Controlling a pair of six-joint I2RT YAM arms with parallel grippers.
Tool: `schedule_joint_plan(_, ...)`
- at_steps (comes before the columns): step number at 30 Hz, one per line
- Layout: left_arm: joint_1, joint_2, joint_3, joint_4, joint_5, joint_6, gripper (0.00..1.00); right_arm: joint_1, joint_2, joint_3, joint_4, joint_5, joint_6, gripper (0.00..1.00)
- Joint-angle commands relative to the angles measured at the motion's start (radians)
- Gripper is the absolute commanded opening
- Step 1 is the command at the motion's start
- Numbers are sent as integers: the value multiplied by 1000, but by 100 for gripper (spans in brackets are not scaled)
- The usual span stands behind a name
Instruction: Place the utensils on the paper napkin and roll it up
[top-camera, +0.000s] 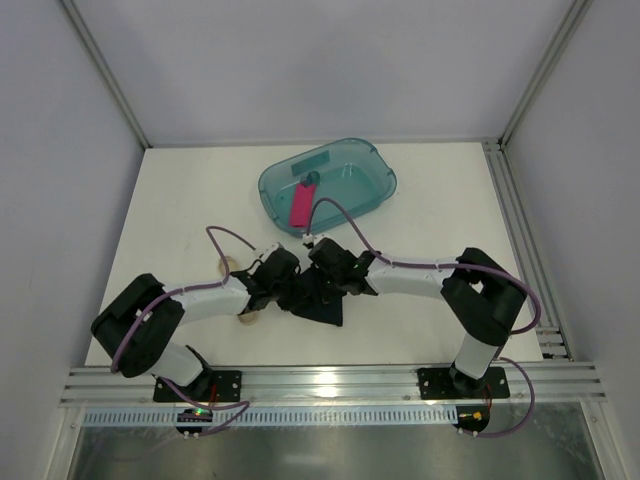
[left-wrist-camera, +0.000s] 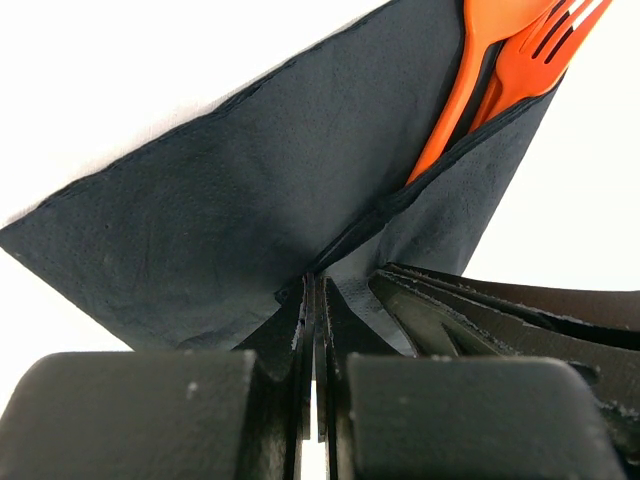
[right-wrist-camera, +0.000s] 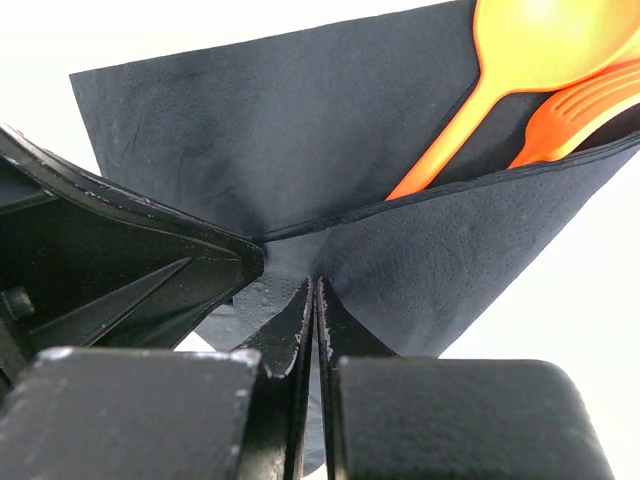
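Observation:
The black paper napkin (top-camera: 322, 308) lies at the table's near middle, one flap folded over the orange utensils. In the left wrist view a spoon handle (left-wrist-camera: 452, 110) and a fork (left-wrist-camera: 535, 55) stick out of the napkin (left-wrist-camera: 220, 220) fold at the top right. The right wrist view shows the spoon (right-wrist-camera: 540, 45) and fork (right-wrist-camera: 585, 110) inside the napkin (right-wrist-camera: 300, 130). My left gripper (top-camera: 290, 292) (left-wrist-camera: 315, 285) is shut, pinching the napkin's edge. Right beside it my right gripper (top-camera: 318, 285) (right-wrist-camera: 317, 285) is shut on the same folded edge.
A teal translucent tub (top-camera: 375, 165) stands at the back middle with a pink flat bar (top-camera: 302, 207) inside. A pale beige ring (top-camera: 228, 266) shows by the left arm. The two grippers nearly touch; the right one's fingers (left-wrist-camera: 480, 310) fill the left wrist view's lower right.

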Motion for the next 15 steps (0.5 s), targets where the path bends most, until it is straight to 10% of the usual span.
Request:
schedule_joint_plan(1, -10, 6, -10, -114, -59, 17, 0, 20, 32, 7, -68, 58, -14, 4)
schedule_joint_plan(7, -15, -19, 19, -165, -72, 33, 4, 37, 58, 30, -85, 53, -3, 4)
schedule_joint_plan(15, -14, -198, 156, -364, -206, 134, 49, 37, 47, -3, -61, 27, 0, 4)
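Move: Right at the left hand's shut tips lies the corner of the folded-over napkin flap, about 1 cm below the hand point. From this hand the spoon's bowl is roughly 9 cm ahead and 5 cm right, the fork's tines 8 cm ahead and 7 cm right, and the napkin's open left corner some 8 cm left and level. From the right hand, the flap corner lies about 4 cm left and 1 cm back. Letting go of the flap corner, the left hand spreads its shut fingers to about half open and lifts some 3 cm off the napkin, drifting about 2 cm left, away from the right gripper, with a slight tilt. The right hand, fingers still shut, keeps its tips down on the flap and shifts barely a centimetre, mostly left. ##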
